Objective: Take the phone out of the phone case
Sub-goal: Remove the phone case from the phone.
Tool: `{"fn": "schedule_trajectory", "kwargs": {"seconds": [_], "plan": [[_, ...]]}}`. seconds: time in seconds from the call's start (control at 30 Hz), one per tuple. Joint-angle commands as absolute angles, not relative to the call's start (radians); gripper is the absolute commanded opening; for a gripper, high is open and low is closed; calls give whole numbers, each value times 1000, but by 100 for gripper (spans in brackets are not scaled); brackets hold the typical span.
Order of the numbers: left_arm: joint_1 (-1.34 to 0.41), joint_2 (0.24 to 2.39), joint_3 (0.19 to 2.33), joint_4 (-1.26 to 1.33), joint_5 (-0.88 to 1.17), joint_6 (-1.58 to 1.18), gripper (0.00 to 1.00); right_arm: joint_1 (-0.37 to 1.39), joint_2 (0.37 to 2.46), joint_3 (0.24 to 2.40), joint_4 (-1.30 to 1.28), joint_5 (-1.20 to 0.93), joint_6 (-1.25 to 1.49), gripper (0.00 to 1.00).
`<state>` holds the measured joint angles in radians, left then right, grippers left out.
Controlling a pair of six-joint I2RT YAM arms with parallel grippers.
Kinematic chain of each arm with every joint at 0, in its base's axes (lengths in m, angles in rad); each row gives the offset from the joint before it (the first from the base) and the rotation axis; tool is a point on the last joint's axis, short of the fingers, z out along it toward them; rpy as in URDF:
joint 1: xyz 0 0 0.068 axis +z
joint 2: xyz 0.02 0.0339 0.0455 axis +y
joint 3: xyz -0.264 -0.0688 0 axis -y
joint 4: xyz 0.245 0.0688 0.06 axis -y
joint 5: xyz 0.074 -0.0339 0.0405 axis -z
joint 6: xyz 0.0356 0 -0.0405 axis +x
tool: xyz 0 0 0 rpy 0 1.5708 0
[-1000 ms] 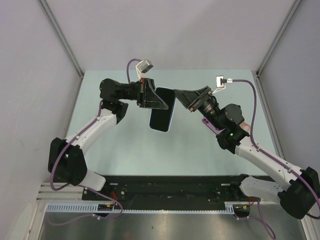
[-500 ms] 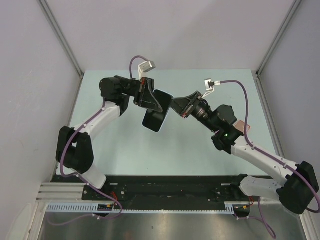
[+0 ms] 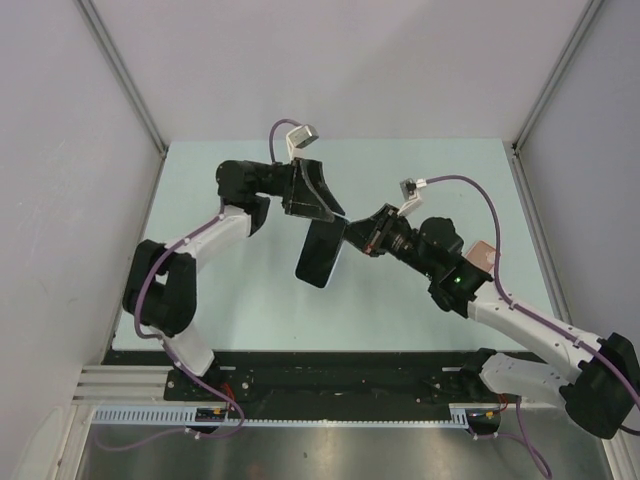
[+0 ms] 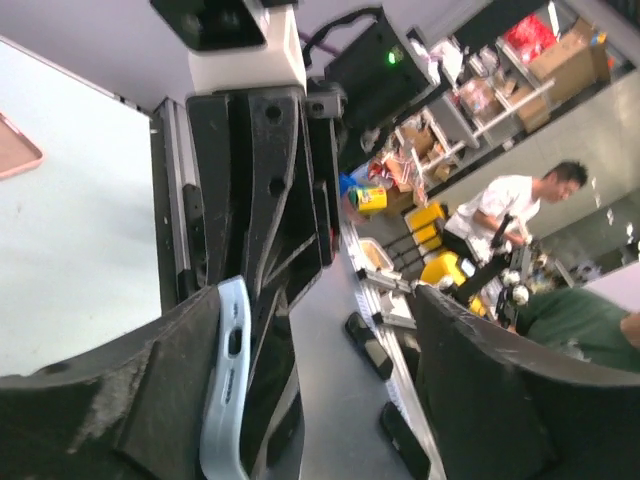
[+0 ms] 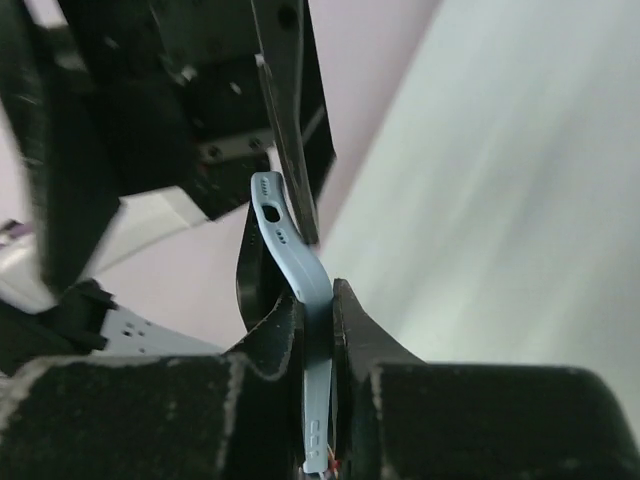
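The phone (image 3: pixel 322 255), black screen up in its light blue phone case (image 3: pixel 341 262), hangs tilted above the table's middle. My right gripper (image 3: pixel 352 238) is shut on the case's right edge. In the right wrist view the pads (image 5: pixel 355 345) of the right gripper (image 5: pixel 320 300) pinch the blue case rim (image 5: pixel 316 400), which bows away from the black phone (image 5: pixel 247 285). My left gripper (image 3: pixel 322 205) is open just above the phone's top end. In the left wrist view the case rim (image 4: pixel 228 400) lies against one finger (image 4: pixel 110 400) of the left gripper (image 4: pixel 315 330), with a wide gap to the other finger.
A flat pink thing (image 3: pixel 480 254) lies on the pale green table (image 3: pixel 420 180) beside the right arm, also seen as the pink thing (image 4: pixel 15 150) in the left wrist view. Grey walls stand on three sides. A black rail (image 3: pixel 330 380) runs along the near edge.
My left gripper has opened and let go of the phone. My right gripper has shut on the case's edge. The phone has dropped lower and tilted.
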<state>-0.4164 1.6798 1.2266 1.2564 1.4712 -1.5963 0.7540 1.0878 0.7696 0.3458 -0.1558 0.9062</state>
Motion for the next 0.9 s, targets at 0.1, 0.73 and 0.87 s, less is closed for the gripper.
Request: {"fn": "schedule_trajectory", "kwargs": {"seconds": [0.1, 0.73, 0.87], "plan": [[-425, 1644, 1164, 1412, 1177, -1560, 100, 701, 1078, 710, -77, -169, 900, 0], [-348, 1341, 1221, -290, 492, -584, 100, 768, 1463, 1164, -636, 265, 615, 0], [-348, 1347, 1221, -334, 462, -565, 100, 788, 1568, 1192, -670, 252, 598, 0]]}}
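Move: My right hand still pinches a corner of the light-blue rim; the phone's middle lies about 5 cm back, 4 cm to its left and 3 cm below. Bare table is some 25 cm straight beneath, and the pink case lies roughly 10 cm farther out and 33 cm right, at table height. From my left hand, already opening around the phone's end, its middle is about 7 cm back, 3 cm left and 4 cm lower. I keep my right pinch on the rim and carry the phone quickly down, about 18 cm towards the table, swinging right on the way and then a little forward and back left, while the fingers tip to point steeply down. My left hand opens fully and pulls clear, some 11 cm forward, turning about 55 degrees counter-clockwise, then going left and down. ##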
